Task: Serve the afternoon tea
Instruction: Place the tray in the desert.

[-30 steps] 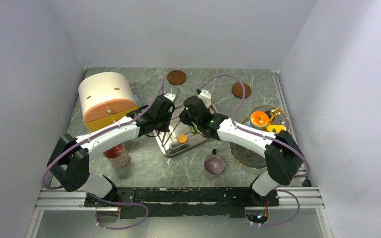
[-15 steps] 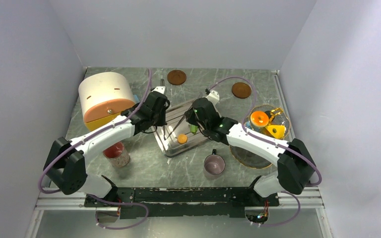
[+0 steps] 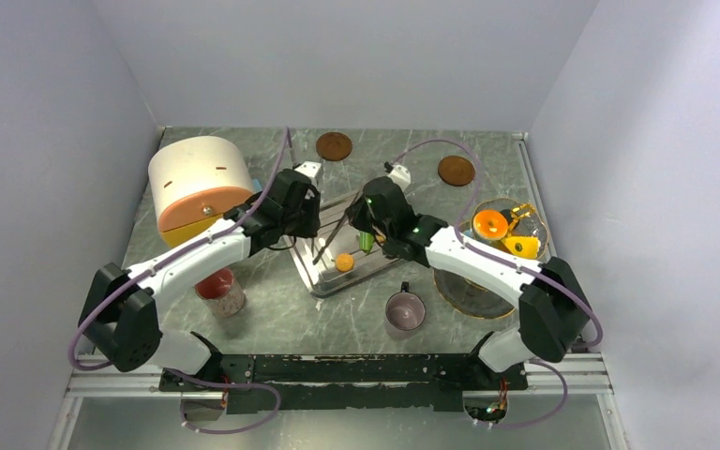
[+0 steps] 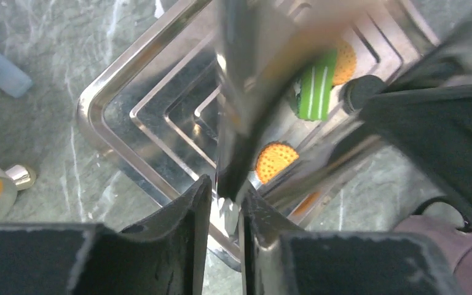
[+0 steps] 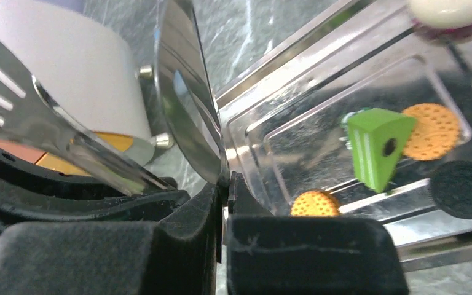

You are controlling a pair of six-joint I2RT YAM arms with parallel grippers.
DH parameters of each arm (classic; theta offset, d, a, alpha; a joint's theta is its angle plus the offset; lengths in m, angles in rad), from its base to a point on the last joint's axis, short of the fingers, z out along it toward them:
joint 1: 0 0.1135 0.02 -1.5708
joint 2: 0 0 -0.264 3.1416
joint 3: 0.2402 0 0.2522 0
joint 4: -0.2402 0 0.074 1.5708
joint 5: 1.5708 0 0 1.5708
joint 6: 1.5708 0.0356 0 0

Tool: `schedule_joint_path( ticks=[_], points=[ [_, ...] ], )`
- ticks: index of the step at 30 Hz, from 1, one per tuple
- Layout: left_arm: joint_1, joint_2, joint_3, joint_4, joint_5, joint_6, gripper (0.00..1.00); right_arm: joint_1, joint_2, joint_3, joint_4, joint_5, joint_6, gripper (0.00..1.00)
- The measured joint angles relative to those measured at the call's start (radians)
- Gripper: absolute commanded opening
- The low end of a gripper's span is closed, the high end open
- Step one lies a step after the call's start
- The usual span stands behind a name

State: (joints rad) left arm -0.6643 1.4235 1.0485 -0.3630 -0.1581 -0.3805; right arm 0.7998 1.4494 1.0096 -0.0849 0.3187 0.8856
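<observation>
A steel tray (image 3: 315,281) in the middle of the table holds an orange biscuit (image 3: 344,263) and a green wedge (image 3: 366,241). The right wrist view also shows a second orange biscuit (image 5: 433,129) and a black one (image 5: 464,189) in it. The pinkish mug (image 3: 404,310) stands in front of the tray. Steel tongs (image 3: 333,234) hang over the tray between both grippers. My right gripper (image 5: 224,184) is shut on one blade (image 5: 187,104). My left gripper (image 4: 224,200) stands slightly open, the tongs' end (image 4: 246,92) loose in the gap.
A white and orange round box (image 3: 197,187) sits at the back left, an open cup with a red inside (image 3: 220,291) in front of it. Two brown coasters (image 3: 334,145) (image 3: 456,170) lie at the back. A glass plate (image 3: 478,291) with orange pieces is on the right.
My right gripper has shut on the tongs. My left jaws, shut before, have parted a little. Both wrists have shifted slightly toward the back over the tray.
</observation>
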Motion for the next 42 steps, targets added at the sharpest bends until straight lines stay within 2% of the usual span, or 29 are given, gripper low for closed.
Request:
schedule_joint_path(
  ticks=[7, 12, 13, 16, 17, 25, 31, 37, 42],
  points=[
    [0.014, -0.108, -0.005, 0.005, 0.046, 0.117, 0.59, 0.003, 0.055, 0.062, -0.045, -0.129, 0.031, 0.0],
    [0.016, -0.208, -0.023, -0.005, 0.045, 0.141, 0.66, 0.004, 0.08, 0.134, -0.093, -0.138, 0.09, 0.0],
    [0.016, -0.222, -0.027, -0.012, 0.05, 0.146, 0.7, 0.004, 0.091, 0.157, -0.108, -0.135, 0.104, 0.0],
    [0.016, -0.238, -0.024, -0.046, 0.071, 0.163, 0.92, 0.004, 0.129, 0.228, -0.176, -0.126, 0.143, 0.0],
    [0.016, -0.237, -0.018, -0.069, 0.079, 0.163, 0.94, 0.004, 0.145, 0.251, -0.204, -0.126, 0.159, 0.0],
    [0.016, -0.305, 0.05, -0.2, 0.103, 0.145, 0.98, 0.016, 0.153, 0.268, -0.417, -0.138, 0.292, 0.0],
    [0.016, -0.343, 0.145, -0.288, 0.112, 0.125, 0.98, 0.09, 0.088, 0.208, -0.559, -0.142, 0.453, 0.0],
    [0.016, -0.347, 0.147, -0.357, 0.111, 0.113, 0.98, 0.184, -0.003, 0.119, -0.656, -0.128, 0.606, 0.0],
    [0.016, -0.376, 0.129, -0.376, 0.11, 0.102, 0.98, 0.235, -0.019, 0.087, -0.698, -0.127, 0.694, 0.0]
  ],
)
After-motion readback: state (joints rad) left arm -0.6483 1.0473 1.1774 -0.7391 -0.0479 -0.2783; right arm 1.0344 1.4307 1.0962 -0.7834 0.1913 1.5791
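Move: The tongs are still between both hands: their middle lies about 4 cm right of the left fingers, level with them, and the green cake some 12 cm to that hand's right and 13 cm below. From the right hand, which grips the tongs, the tray's near corner is about 13 cm back, 7 cm left and 16 cm down. The orange biscuit lies roughly 5 cm back and 1 cm left of it, and the mug 16 cm back and 12 cm right, both well below. Spread the left gripper from nearly shut to wide open so it lets go of the tongs, and draw it clear, up some 11 cm, back about 7 and a little left. Keep the right gripper shut on the tongs. Ease it left about 4 cm, then swing it back some 15 cm towards the tray's near corner, sinking, drifting right again and tipping the fingers down roughly 40 degrees. ##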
